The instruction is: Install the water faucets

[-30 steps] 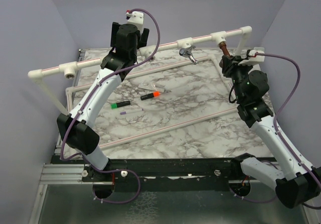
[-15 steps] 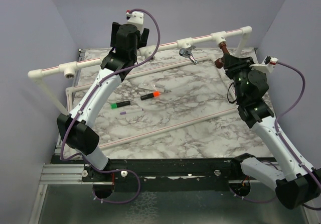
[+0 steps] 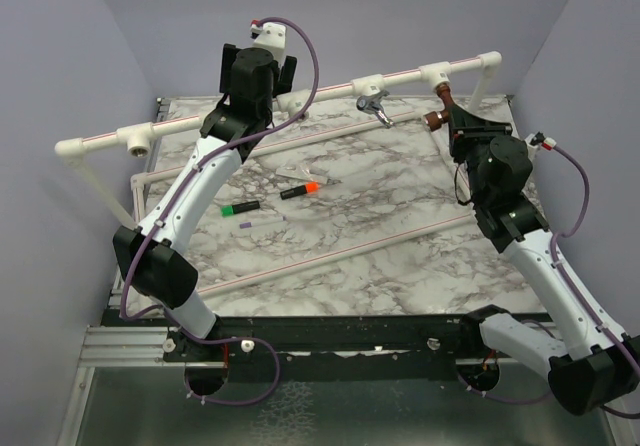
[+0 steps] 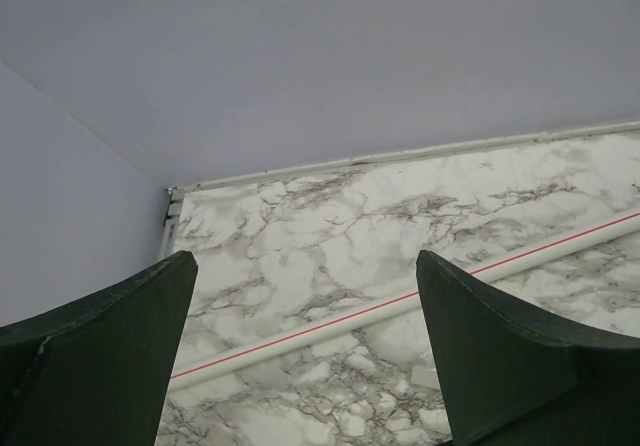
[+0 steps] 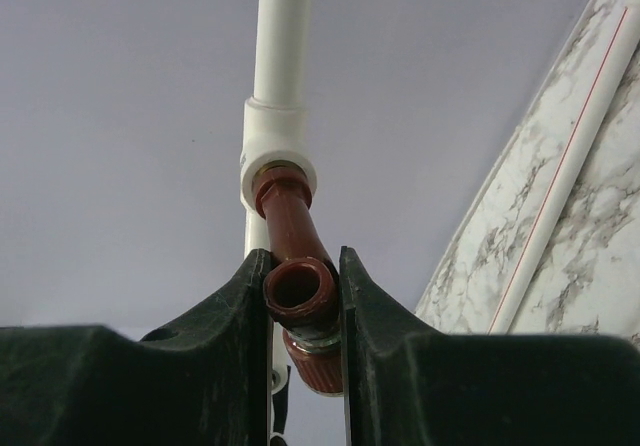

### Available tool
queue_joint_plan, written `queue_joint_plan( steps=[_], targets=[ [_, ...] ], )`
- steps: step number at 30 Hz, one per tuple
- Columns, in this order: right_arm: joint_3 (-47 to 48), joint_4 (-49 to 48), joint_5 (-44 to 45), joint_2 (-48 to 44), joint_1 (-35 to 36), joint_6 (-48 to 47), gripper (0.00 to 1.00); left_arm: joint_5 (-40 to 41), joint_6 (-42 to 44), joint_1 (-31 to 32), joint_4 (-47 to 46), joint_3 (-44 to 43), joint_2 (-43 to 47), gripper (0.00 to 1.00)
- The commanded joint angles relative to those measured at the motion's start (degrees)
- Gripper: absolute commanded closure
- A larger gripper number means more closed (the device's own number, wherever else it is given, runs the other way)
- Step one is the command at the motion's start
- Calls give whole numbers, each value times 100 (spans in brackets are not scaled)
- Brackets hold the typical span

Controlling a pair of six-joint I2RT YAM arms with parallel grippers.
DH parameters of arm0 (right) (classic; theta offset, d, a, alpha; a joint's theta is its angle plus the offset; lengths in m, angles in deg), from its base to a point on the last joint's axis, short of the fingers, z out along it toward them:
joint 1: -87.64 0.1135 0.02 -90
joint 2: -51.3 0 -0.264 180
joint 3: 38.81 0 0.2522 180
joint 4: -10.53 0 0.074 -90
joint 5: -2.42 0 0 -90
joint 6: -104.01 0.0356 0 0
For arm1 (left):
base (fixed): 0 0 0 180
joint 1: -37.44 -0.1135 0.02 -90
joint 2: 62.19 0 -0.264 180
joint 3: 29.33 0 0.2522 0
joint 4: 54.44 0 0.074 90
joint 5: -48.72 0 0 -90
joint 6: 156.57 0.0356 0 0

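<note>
A copper-coloured water faucet [image 3: 441,104] hangs from a white tee fitting [image 3: 437,73] on the raised pipe at the back right. My right gripper [image 3: 448,118] is shut on it. The right wrist view shows both fingers pressed against the spout mouth of the copper faucet [image 5: 299,288], whose neck runs up into the tee fitting [image 5: 276,144]. A chrome faucet [image 3: 375,107] hangs from the neighbouring tee, with no gripper near it. My left gripper [image 3: 258,61] hovers open at the back left by the pipe. Only marble, a red-striped pipe and the wall show between the open left gripper [image 4: 305,258] fingers.
A white pipe frame [image 3: 200,116] spans the back of the marble table [image 3: 380,196], with a bare tee [image 3: 135,142] at its left end. Two markers, orange-capped [image 3: 301,189] and green-capped [image 3: 238,208], lie mid-table. Thin red-striped pipes [image 3: 330,254] lie flat on the marble.
My right wrist has rolled clockwise while gripping the copper faucet, and its camera mount has swung from the back round to the right side. The left arm has stayed still.
</note>
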Motion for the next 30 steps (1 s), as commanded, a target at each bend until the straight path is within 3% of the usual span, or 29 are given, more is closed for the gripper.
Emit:
queue_joint_plan(
  steps=[1,3,9,14,20,30],
  targets=[
    [194,-459,-1224,131,196,1150,99,-747,-457,329,538,293,-214,8],
    [238,-423,-1206,113,196,1016,94,-742,-459,329,538,292,-213,8],
    [219,-338,-1029,-51,196,673,56,-755,-459,329,544,290,-237,8],
    [115,-321,-874,-246,196,374,39,-747,-460,329,546,283,-239,8],
    [4,-162,-767,-510,196,28,32,-734,-446,329,546,284,-242,8],
    [30,836,-676,-969,196,-892,30,-713,-442,331,546,283,-222,7]
  ],
)
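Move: The brown water faucet is already in its tee and still pinched in the right fingers, its middle about 3 cm ahead of that hand and 2 cm left, roughly level. The white tee holding it is some 8 cm ahead, 3 cm left and 2 cm up; the chrome faucet hangs about 18 cm left and 3 cm ahead, near the same height. From the left hand, the brown faucet lies roughly 40 cm right, 8 cm back and 5 cm lower. The brown faucet is let go: the right fingers, closed on its body, stay put briefly, then spread well open around it. While they are still opening the hand starts up, then draws back towards the robot at growing speed, about 4 cm back and 2.5 cm up in all, the fingers still pointing forward. ##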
